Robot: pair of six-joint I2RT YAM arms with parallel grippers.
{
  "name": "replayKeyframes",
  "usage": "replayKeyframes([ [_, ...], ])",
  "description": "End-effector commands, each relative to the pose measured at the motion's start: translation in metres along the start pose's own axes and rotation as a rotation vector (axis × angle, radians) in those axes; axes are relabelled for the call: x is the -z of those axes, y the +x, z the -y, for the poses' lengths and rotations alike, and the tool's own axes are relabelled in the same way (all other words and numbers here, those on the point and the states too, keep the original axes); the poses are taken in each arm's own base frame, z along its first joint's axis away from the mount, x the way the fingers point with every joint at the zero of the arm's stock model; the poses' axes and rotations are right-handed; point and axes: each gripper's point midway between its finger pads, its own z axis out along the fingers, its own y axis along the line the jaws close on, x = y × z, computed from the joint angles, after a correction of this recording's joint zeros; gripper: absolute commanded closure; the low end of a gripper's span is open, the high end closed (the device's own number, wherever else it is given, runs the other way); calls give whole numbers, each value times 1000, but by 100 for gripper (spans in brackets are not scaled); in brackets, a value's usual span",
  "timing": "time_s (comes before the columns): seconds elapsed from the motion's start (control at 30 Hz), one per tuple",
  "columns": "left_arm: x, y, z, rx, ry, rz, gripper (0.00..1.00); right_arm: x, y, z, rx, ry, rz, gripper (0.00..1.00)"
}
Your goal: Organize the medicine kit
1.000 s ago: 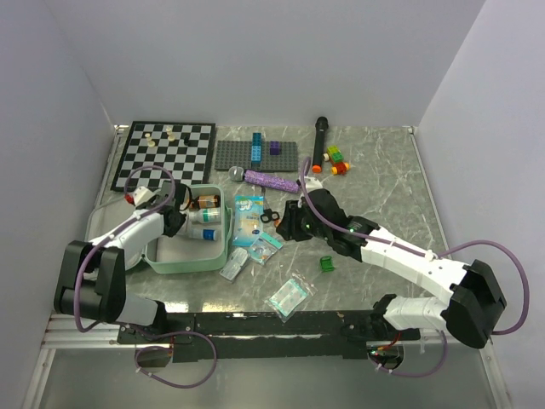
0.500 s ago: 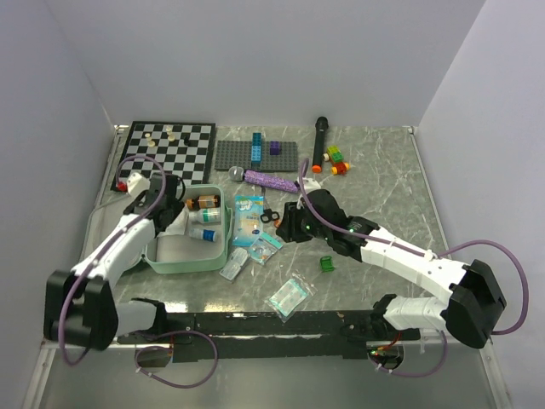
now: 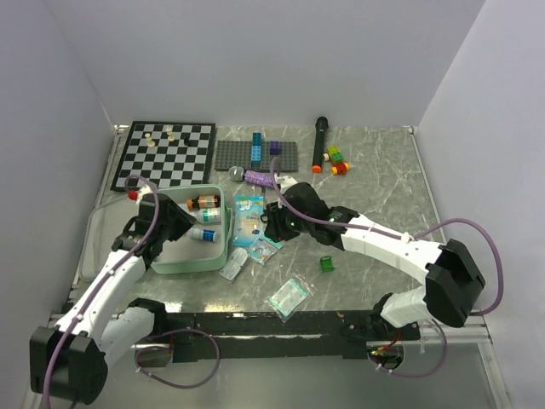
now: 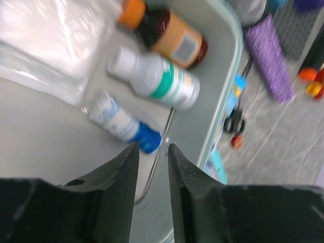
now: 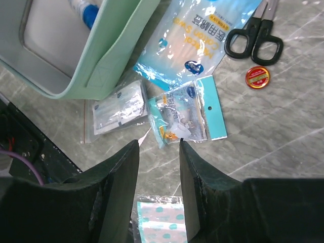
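Note:
The medicine kit (image 3: 194, 261), a mint-green case, lies open at the left. Its grey-lined half (image 4: 45, 152) holds a brown bottle (image 4: 169, 39), a white bottle (image 4: 159, 80), a small blue-capped bottle (image 4: 121, 123) and a clear bag (image 4: 48, 43). My left gripper (image 3: 176, 223) hovers over that half; in its wrist view it (image 4: 152, 147) stands open with nothing between the fingers, just short of the blue cap. My right gripper (image 3: 271, 224) hangs open and empty (image 5: 159, 143) over the table, above a teal-carded packet (image 5: 188, 114) beside the case wall (image 5: 104, 61).
Around the right gripper lie a blue pouch (image 5: 197, 40), black scissors (image 5: 255, 38), a red tin (image 5: 257, 77), a clear zip bag (image 5: 119, 109) and a dotted packet (image 3: 289, 296). A green block (image 3: 326, 264) sits nearer right. Chessboard (image 3: 166, 153), studded plate (image 3: 260, 155) and purple microphone (image 3: 268, 179) stand behind.
The left arm has risen and its jaws have opened wider over the case. The right gripper has moved left over the loose packets.

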Motion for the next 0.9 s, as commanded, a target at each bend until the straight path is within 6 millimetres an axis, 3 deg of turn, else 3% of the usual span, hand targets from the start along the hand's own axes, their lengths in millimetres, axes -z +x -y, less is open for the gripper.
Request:
replayKeyframes([
  [0.0,-1,34,23,-103,124,-132,67,0,-9,-10,29,-34,-2,55],
  [0.13,-6,52,21,-153,83,-179,76,-2,-2,-4,25,-6,-23,56],
  [0.3,-9,68,8,-189,27,-240,98,3,7,1,13,4,-24,56],
  [0.73,-31,91,-17,-246,-90,-345,99,18,22,20,20,60,16,57],
  [0.87,-48,91,-20,-235,-132,-331,99,29,13,17,10,40,91,57],
])
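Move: The blue-capped white bottle lies in the green case about 5 cm to the left hand's right, level with it fore and aft and some 10 cm below. Beyond this bottle, the green-labelled bottle lies about 5 cm farther out and the brown bottle about 9 cm farther out. The clear pouch is roughly 5 cm ahead and 6 cm left of the hand. From the right hand, the blue-capped bottle lies some 20 cm left, 4 cm ahead and 12 cm below. The blue-capped bottle is what the empty left hand comes down to: the hand sinks nearly 10 cm into the case, first also swinging about 5 cm right and easing back some 4 cm, while its fingers shut on nothing. It turns clockwise early and tips further down, ending on the bottle's near side. The right hand, empty and open, draws away rightward, a little back and down. ##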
